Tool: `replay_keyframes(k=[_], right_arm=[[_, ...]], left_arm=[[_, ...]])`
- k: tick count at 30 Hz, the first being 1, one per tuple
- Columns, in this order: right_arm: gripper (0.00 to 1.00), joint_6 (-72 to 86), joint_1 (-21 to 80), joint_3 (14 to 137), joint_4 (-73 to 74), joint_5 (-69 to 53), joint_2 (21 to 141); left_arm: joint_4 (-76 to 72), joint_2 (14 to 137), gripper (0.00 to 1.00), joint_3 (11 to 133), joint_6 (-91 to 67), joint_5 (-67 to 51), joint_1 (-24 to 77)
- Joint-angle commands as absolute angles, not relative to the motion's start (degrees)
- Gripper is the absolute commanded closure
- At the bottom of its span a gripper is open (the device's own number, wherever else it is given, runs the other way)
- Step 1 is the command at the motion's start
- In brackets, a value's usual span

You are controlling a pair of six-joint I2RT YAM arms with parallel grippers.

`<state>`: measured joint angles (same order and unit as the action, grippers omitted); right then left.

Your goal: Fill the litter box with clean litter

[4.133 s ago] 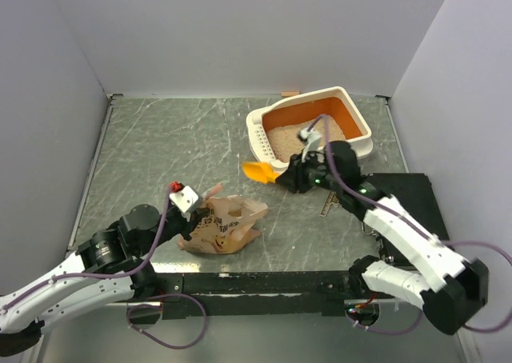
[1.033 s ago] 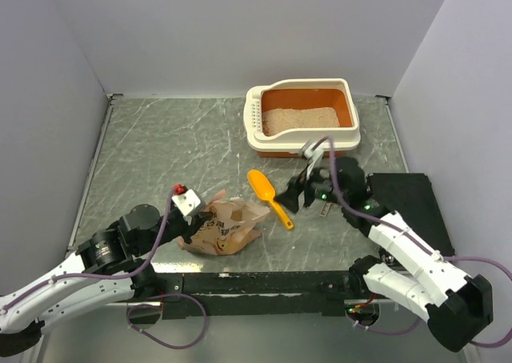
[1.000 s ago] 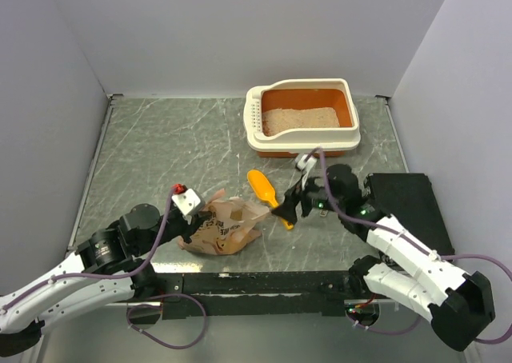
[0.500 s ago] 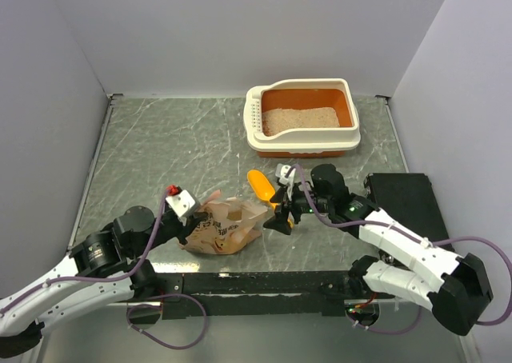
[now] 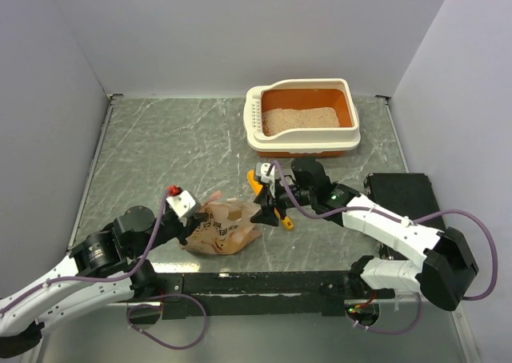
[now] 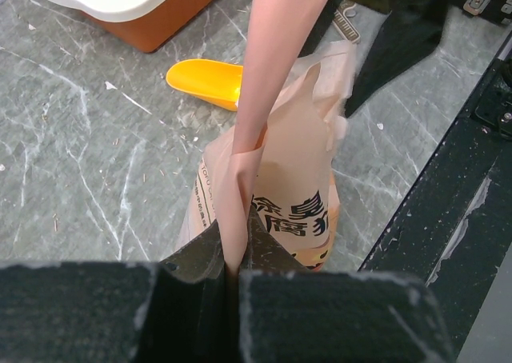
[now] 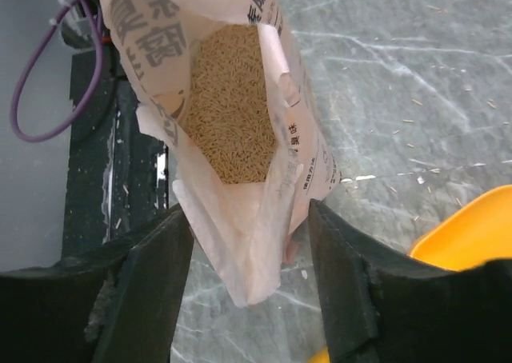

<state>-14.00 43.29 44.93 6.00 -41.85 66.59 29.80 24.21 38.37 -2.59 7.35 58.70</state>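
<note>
The litter box (image 5: 302, 145) stands at the back right, with clean litter (image 5: 300, 120) spread over its orange floor. A crinkled tan paper bag (image 5: 224, 227) lies at the front centre. More litter (image 7: 232, 107) shows inside its open mouth in the right wrist view. My left gripper (image 6: 236, 259) is shut on the bag's left flap (image 6: 276, 99) and holds it up. My right gripper (image 7: 252, 299) is open, its fingers (image 7: 152, 291) astride the bag's right corner (image 7: 260, 251) with a gap on each side. The yellow-orange scoop (image 5: 258, 183) lies just behind that gripper, partly hidden.
A flat black box (image 5: 404, 199) lies at the right, beside the right arm. A black rail (image 5: 264, 283) runs along the near edge. Grey walls close in the marbled table (image 5: 160, 147) on three sides. Stray granules dot the table near the bag.
My right arm has swung left from beside the scoop and now has its fingers around the bag's right corner. The left gripper and the bag have barely moved.
</note>
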Motion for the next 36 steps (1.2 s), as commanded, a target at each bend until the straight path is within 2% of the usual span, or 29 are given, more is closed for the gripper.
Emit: replay_keyframes(k=[1,2,4,5,9,13,18,25,29,33,34,36], right_arm=[[0.49,-13.9,43.6,46.2,2.3,-46.0,68.0],[0.56,-13.6,43.6,45.9,2.0,-46.3,68.2],[0.94,-12.4,43.7,44.7,0.6,-46.1,67.9],[1.0,-12.0,43.7,44.2,0.4,-44.8,67.4],[1.0,-10.5,43.5,40.2,-3.5,-37.8,59.3],[1.0,-11.9,41.9,42.5,3.9,-30.6,53.3],[1.0,-8.8,31.1,44.0,11.3,-36.8,46.8],[1.0,-6.2,29.2,43.7,21.2,-34.8,43.4],[1.0,-3.3,29.2,37.6,19.0,-33.0,39.1],[1.0,-1.6,29.2,37.7,19.9,-32.5,39.5],[1.0,-1.1,29.2,37.6,19.6,-32.1,39.6],[1.0,-0.2,29.2,36.8,19.0,-31.8,39.4]], left_arm=[[20.8,23.8,0.99,40.3,-2.9,6.2,59.0],[20.7,24.0,0.99,40.4,-2.8,6.1,59.0],[20.6,24.3,0.99,40.3,-2.8,5.7,58.9],[20.6,24.5,0.99,40.4,-2.7,5.5,58.9],[19.6,25.8,0.99,41.4,-2.6,4.8,58.9],[17.6,29.9,0.99,44.8,-3.1,6.0,58.9],[16.2,38.0,0.99,50.5,-0.6,3.8,58.9],[14.6,47.6,0.99,51.5,2.8,-1.1,58.8],[15.0,50.3,0.73,48.5,0.4,-0.2,58.9],[14.1,47.7,0.61,45.6,-3.9,3.2,58.8],[14.1,46.6,0.52,44.7,-4.4,5.3,58.9],[14.3,42.2,0.45,43.4,-6.0,7.8,58.9]])
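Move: My right hand is already at the paper bag's right rim, its open fingers either side of the flap; the bag's middle lies some 7 cm to its left, 1 cm back and 7 cm below. The yellow scoop is about 7 cm ahead, 3 cm right and 14 cm down. From my left hand, still gripping the opposite rim, the bag's middle is about 8 cm right, level, and 9 cm lower. I pinch the rim flap shut in my right fingers, then carry the bag about 10 cm to the right with both hands in a low hop, rising some 4–5 cm on the right and sinking back, the right wrist turning 25 degrees clockwise. My left hand follows right and slightly forward, then opens its fingers about halfway around its rim as it comes down. ##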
